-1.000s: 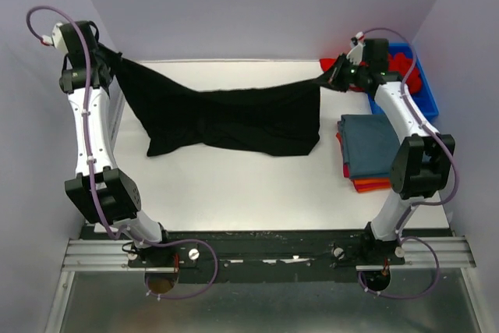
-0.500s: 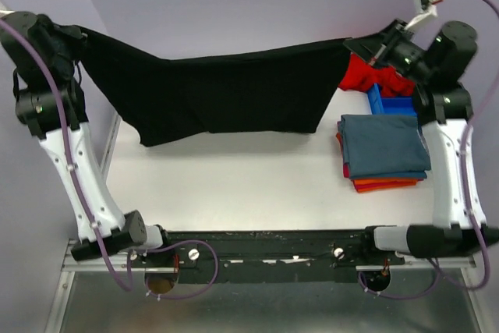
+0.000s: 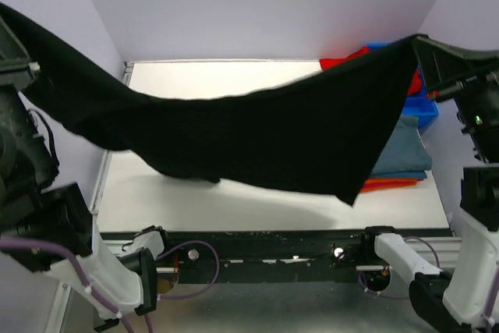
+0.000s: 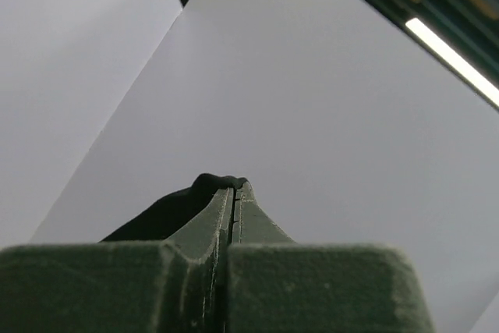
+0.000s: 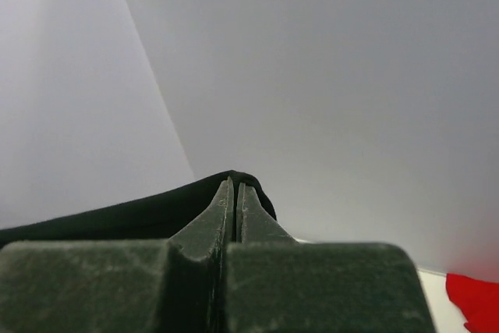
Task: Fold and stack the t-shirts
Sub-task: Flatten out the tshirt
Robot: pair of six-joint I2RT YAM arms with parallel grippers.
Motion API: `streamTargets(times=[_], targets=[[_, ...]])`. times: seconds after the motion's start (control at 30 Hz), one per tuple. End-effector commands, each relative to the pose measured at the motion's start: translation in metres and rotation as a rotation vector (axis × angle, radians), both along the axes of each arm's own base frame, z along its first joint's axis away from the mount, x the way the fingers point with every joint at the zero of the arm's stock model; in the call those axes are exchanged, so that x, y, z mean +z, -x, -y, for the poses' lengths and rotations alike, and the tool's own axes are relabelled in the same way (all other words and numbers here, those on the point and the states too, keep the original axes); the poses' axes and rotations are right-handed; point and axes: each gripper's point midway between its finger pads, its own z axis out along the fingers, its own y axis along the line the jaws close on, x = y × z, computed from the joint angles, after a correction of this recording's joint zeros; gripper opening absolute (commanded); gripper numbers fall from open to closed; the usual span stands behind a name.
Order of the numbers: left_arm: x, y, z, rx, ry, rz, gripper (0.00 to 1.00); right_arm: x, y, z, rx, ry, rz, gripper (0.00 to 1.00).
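Observation:
A black t-shirt [image 3: 257, 138] hangs spread wide between both grippers, high above the white table [image 3: 257, 204]. My left gripper [image 4: 235, 186] is shut on one corner of the black cloth [image 4: 168, 212]; in the top view its fingers are out of frame at the far left. At the upper right, my right gripper [image 3: 419, 40] is shut on the other corner, and the cloth [image 5: 117, 216] wraps over its tips [image 5: 236, 183]. A folded slate-blue t-shirt [image 3: 405, 150] lies on an orange one [image 3: 390, 185] at the right. A red t-shirt [image 3: 343, 60] sits at the back right.
A blue plastic bin [image 3: 425, 107] stands at the back right beside the red cloth [image 5: 475, 302]. Pale walls close in the table on the left, back and right. The hanging shirt hides much of the table's middle from above.
Both arms have risen steeply and lifted the black t-shirt off the table. It now hangs stretched much closer to the top camera.

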Motion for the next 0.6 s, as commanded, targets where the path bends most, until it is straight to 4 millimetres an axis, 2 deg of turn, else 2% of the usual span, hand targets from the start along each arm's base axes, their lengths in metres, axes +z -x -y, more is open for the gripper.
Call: streamTargets(times=[0.0, 0.1, 0.17, 0.23, 0.27, 0.3, 0.33, 0.37, 0.4, 0.47, 0.53, 0.57], targets=[[-0.074, -0.157, -0.045, -0.093, 0.136, -0.275, 0.00, -0.076, -0.124, 0.013, -0.088, -0.016, -0.348, 0.01], [-0.122, -0.228, -0.057, -0.172, 0.186, -0.403, 0.00, -0.121, -0.186, 0.002, -0.025, -0.028, -0.521, 0.01], [-0.148, -0.265, -0.061, -0.215, 0.201, -0.460, 0.00, -0.147, -0.221, -0.009, 0.048, -0.040, -0.614, 0.01], [-0.159, -0.291, -0.063, -0.256, 0.205, -0.469, 0.00, -0.158, -0.248, -0.025, 0.156, -0.051, -0.666, 0.01], [-0.159, -0.301, -0.063, -0.273, 0.200, -0.458, 0.00, -0.158, -0.258, -0.033, 0.216, -0.053, -0.676, 0.01], [-0.153, -0.309, -0.062, -0.294, 0.188, -0.441, 0.00, -0.149, -0.265, -0.038, 0.255, -0.070, -0.670, 0.01], [-0.140, -0.311, -0.060, -0.305, 0.167, -0.414, 0.00, -0.146, -0.274, -0.042, 0.284, -0.080, -0.670, 0.01], [-0.126, -0.311, -0.057, -0.323, 0.134, -0.381, 0.00, -0.133, -0.278, -0.044, 0.306, -0.089, -0.646, 0.01], [-0.101, -0.301, -0.049, -0.332, 0.076, -0.320, 0.00, -0.125, -0.287, -0.035, 0.298, -0.112, -0.629, 0.01], [-0.054, -0.266, -0.032, -0.298, -0.044, -0.164, 0.00, -0.095, -0.288, -0.023, 0.292, -0.133, -0.554, 0.01], [-0.031, -0.239, -0.027, -0.239, -0.088, -0.067, 0.00, -0.072, -0.285, -0.011, 0.281, -0.151, -0.473, 0.01], [-0.026, -0.232, -0.028, -0.223, -0.087, -0.048, 0.00, -0.066, -0.285, -0.005, 0.269, -0.166, -0.449, 0.01]])
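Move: Both hands hold the black t-shirt stretched high in the air. The table's middle, over which it goes, is about 23 cm ahead, 29 cm right and 72 cm below the left hand. From the right hand it is roughly 16 cm ahead, 35 cm left and 61 cm down. The folded shirts are some 12 cm ahead of the right hand and 9 cm right, the blue bin 27 cm ahead and 15 cm right, both about 60 cm lower. Both hands, still pinching the t-shirt, whip forward some 35 cm and down about 20 cm, tipping fingers downward. ##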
